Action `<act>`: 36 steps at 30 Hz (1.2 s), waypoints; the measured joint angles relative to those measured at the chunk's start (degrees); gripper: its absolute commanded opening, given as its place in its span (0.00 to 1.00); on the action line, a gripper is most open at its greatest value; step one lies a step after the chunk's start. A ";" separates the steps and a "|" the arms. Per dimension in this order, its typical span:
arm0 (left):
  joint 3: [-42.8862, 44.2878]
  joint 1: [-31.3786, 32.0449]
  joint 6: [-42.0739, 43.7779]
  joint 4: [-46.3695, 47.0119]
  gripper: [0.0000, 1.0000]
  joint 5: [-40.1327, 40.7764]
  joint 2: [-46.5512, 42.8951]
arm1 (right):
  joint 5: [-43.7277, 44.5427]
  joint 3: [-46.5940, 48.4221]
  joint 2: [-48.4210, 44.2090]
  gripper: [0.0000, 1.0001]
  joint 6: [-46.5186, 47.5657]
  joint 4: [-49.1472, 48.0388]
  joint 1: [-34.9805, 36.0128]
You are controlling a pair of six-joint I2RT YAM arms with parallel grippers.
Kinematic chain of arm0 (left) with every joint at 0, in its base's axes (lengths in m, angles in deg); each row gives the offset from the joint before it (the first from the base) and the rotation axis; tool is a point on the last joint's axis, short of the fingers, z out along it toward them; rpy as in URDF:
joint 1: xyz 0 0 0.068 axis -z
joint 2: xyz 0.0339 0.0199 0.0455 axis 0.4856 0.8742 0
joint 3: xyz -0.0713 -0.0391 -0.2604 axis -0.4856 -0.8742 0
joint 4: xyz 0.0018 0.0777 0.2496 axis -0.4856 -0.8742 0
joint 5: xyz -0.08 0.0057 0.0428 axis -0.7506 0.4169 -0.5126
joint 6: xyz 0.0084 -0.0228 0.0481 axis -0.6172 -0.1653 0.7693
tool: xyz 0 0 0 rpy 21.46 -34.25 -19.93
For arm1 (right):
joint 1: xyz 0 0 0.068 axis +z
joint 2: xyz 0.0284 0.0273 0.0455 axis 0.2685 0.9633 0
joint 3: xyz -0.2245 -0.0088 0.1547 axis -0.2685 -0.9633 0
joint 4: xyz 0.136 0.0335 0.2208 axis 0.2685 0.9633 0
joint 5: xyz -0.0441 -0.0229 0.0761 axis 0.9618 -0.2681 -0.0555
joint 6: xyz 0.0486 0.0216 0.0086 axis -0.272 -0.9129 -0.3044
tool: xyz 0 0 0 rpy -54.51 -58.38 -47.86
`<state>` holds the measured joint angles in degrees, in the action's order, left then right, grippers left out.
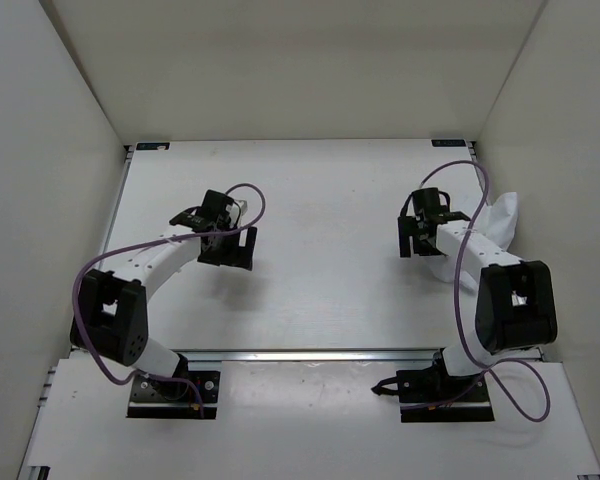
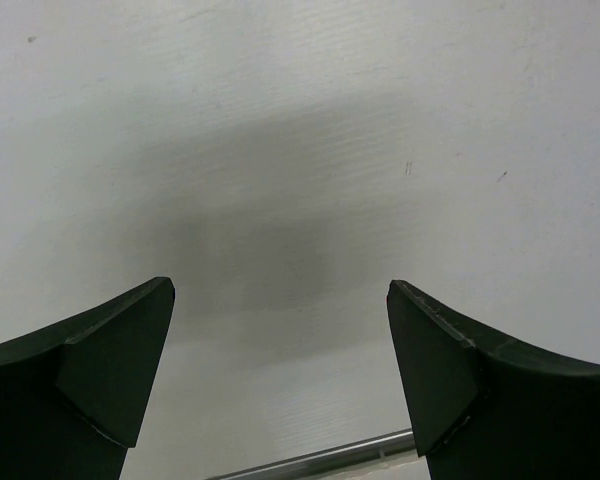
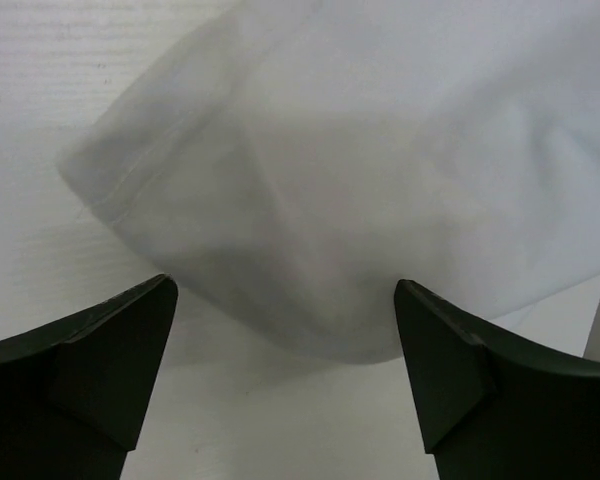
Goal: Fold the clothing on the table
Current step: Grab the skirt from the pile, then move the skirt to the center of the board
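The clothing is a plain white garment bunched at the right edge of the table, partly hidden under my right arm. My right gripper hovers at its left side. In the right wrist view the clothing fills the upper part, and its rounded hem reaches in between the fingertips of the open right gripper. My left gripper hangs over bare table at the left centre, far from the garment. The left wrist view shows the left gripper open wide above the white table.
White walls enclose the table on three sides. A metal rail runs along the near edge and also shows as a rail low in the left wrist view. Purple cables loop off both arms.
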<state>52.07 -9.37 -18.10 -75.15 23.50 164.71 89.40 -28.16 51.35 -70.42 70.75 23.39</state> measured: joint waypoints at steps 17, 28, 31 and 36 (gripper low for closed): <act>1.79 -2.58 2.36 5.01 0.99 -2.75 -1.86 | -0.90 16.35 12.92 0.00 6.56 -1.70 12.31; 5.40 -6.08 1.55 5.99 0.98 -1.81 -8.15 | -27.39 61.33 11.56 0.00 -1.64 3.34 30.40; 6.91 -6.10 1.29 7.06 0.99 -1.62 -11.19 | -30.45 48.17 1.64 0.00 -5.18 -4.20 22.27; 8.04 -5.73 0.66 8.09 0.98 -1.86 -14.53 | -32.30 22.03 -7.26 0.00 -10.01 -11.72 9.07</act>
<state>60.11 -15.09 -17.45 -67.06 21.64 150.18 57.09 -6.13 44.09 -80.43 59.04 32.46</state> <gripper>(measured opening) 0.985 0.031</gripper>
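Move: The skirt lies bunched on the table to the right of the open right hand, its middle about 10 cm to the right and 2 cm ahead, some 4 cm below. Its left-hand edge already runs beneath the fingers. The metal rail at the table's near edge is about 23 cm back from the right hand, straight behind it. From the empty left hand the skirt is roughly 50 cm to the right and 4 cm farther out. The right hand dips forward and slightly down onto the skirt's left edge and shuts its fingers on it, then whips the pinched cloth left and up, some 35 cm each way, wrist swinging counter-clockwise and fingers tipping up, before coming partly back right and down, grip kept. Meanwhile the left hand, open and empty, goes up about 15 cm and a little forward, its fingers tipping outward, and touches nothing. ##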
